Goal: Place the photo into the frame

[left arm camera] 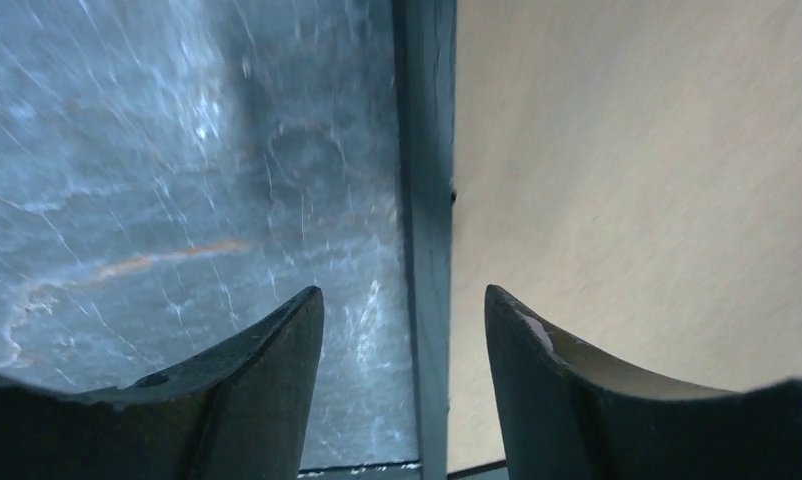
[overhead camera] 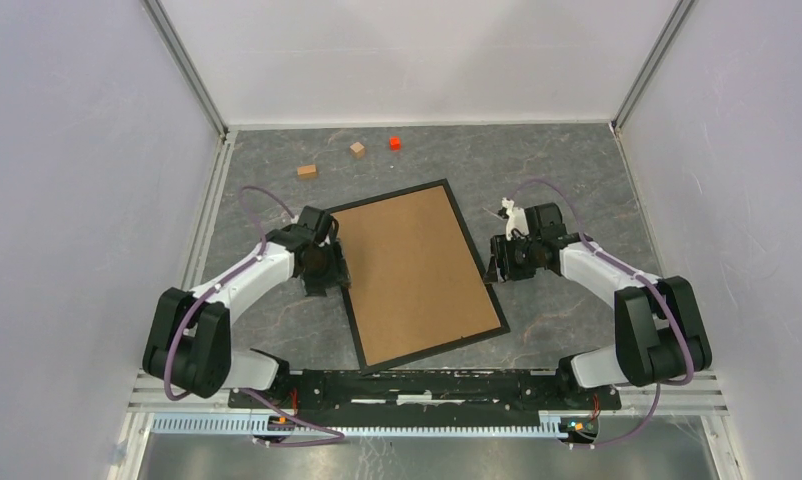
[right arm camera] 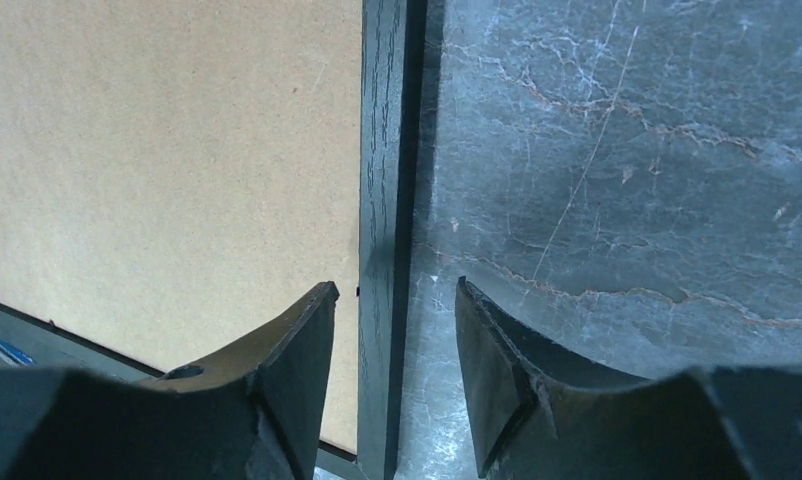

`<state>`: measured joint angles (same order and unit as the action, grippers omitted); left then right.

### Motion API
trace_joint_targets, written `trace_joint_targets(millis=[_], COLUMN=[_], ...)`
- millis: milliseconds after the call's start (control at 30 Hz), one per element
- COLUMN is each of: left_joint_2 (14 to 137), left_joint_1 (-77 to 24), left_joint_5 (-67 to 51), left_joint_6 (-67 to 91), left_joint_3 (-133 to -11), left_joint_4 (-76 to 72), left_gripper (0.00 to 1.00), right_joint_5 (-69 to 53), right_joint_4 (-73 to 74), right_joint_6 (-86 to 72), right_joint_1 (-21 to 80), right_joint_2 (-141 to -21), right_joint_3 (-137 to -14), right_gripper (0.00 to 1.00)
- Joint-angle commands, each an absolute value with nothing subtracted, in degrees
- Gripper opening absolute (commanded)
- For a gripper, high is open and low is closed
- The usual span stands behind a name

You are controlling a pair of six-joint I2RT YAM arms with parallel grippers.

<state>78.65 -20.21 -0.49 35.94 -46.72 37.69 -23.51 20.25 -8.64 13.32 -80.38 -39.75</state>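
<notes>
The black frame (overhead camera: 477, 256) lies flat and tilted on the grey marbled table, with a brown backing board (overhead camera: 414, 275) filling it. The photo is out of view. My left gripper (overhead camera: 329, 268) is at the frame's left edge. In the left wrist view the left gripper (left arm camera: 404, 295) is open and straddles the black frame edge (left arm camera: 427, 200), with a gap on both sides. My right gripper (overhead camera: 497, 262) is at the frame's right edge. The right wrist view shows the right gripper (right arm camera: 395, 288) open around the frame edge (right arm camera: 382, 200), touching neither side.
Two small wooden blocks (overhead camera: 307, 171) (overhead camera: 357, 149) and a red block (overhead camera: 394, 142) lie at the back of the table (overhead camera: 577, 170). White enclosure walls stand close on the left, right and back.
</notes>
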Motion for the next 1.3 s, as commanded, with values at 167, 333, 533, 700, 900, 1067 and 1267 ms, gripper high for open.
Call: trace_joint_targets(millis=[167,333,533,700,900,1067,1267], left_joint_2=[77.74,77.89,79.17,79.97,80.48,80.66,80.49], left_joint_1=[-25.64,-25.75,-25.75,-25.71,-25.75,-25.8,-25.75], left_joint_5=[-4.4,-1.67,-0.43,-0.13,-0.18,-0.27,-0.41], left_joint_6=[40.54,42.12,42.56,42.71,43.17,43.33,43.34], left_joint_3=[-41.93,-39.74,-38.69,-38.56,-37.8,-37.64,-37.22], left_joint_4=[34.29,31.75,30.98,30.74,30.09,29.88,29.6], left_gripper=[0.54,0.5,0.5,0.5,0.5,0.5,0.51], right_joint_5=[-23.94,-24.16,-26.44,-29.11,-31.32,-31.23,-28.28], right_joint_4=[20.49,20.94,19.88,19.06,18.48,17.91,17.49], right_joint_6=[-7.09,-7.0,-7.15,-7.59,-8.14,-8.11,-7.66], right_joint_1=[13.2,13.26,12.86,12.76,11.53,10.37,10.36], right_joint_2=[-85.41,-86.16,-83.7,-83.94,-81.7,-81.87,-82.86], right_joint_3=[-44.67,-44.36,-41.21,-38.89,-38.61,-37.39,-36.65], right_gripper=[0.46,0.38,0.37,0.36,0.36,0.36,0.34])
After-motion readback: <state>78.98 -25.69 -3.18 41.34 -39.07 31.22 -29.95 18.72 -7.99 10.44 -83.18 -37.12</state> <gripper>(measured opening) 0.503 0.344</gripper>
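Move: Slightly right of the left hand runs the frame's left rail; the spot to straddle is about 3 cm back, 2 cm to the right and 4 cm below. From it the brown board's middle is some 16 cm right and 2 cm forward of the left hand. The right rail is level with the right hand, about 1 cm left and 2 cm below; the frame's near-right corner lies some 10 cm back and 2 cm right of that hand. Bringing the left hand back, down and to the right, about 3 cm each way, onto the frame's left rail, narrowing its fingers to straddle the rail, then holding there. Meanwhile the right hand sinks about 1.5 cm to the right rail, edging forward, then back about 2 cm; its fingers narrow, the inner tip meeting the rail's top and the other staying outside. ##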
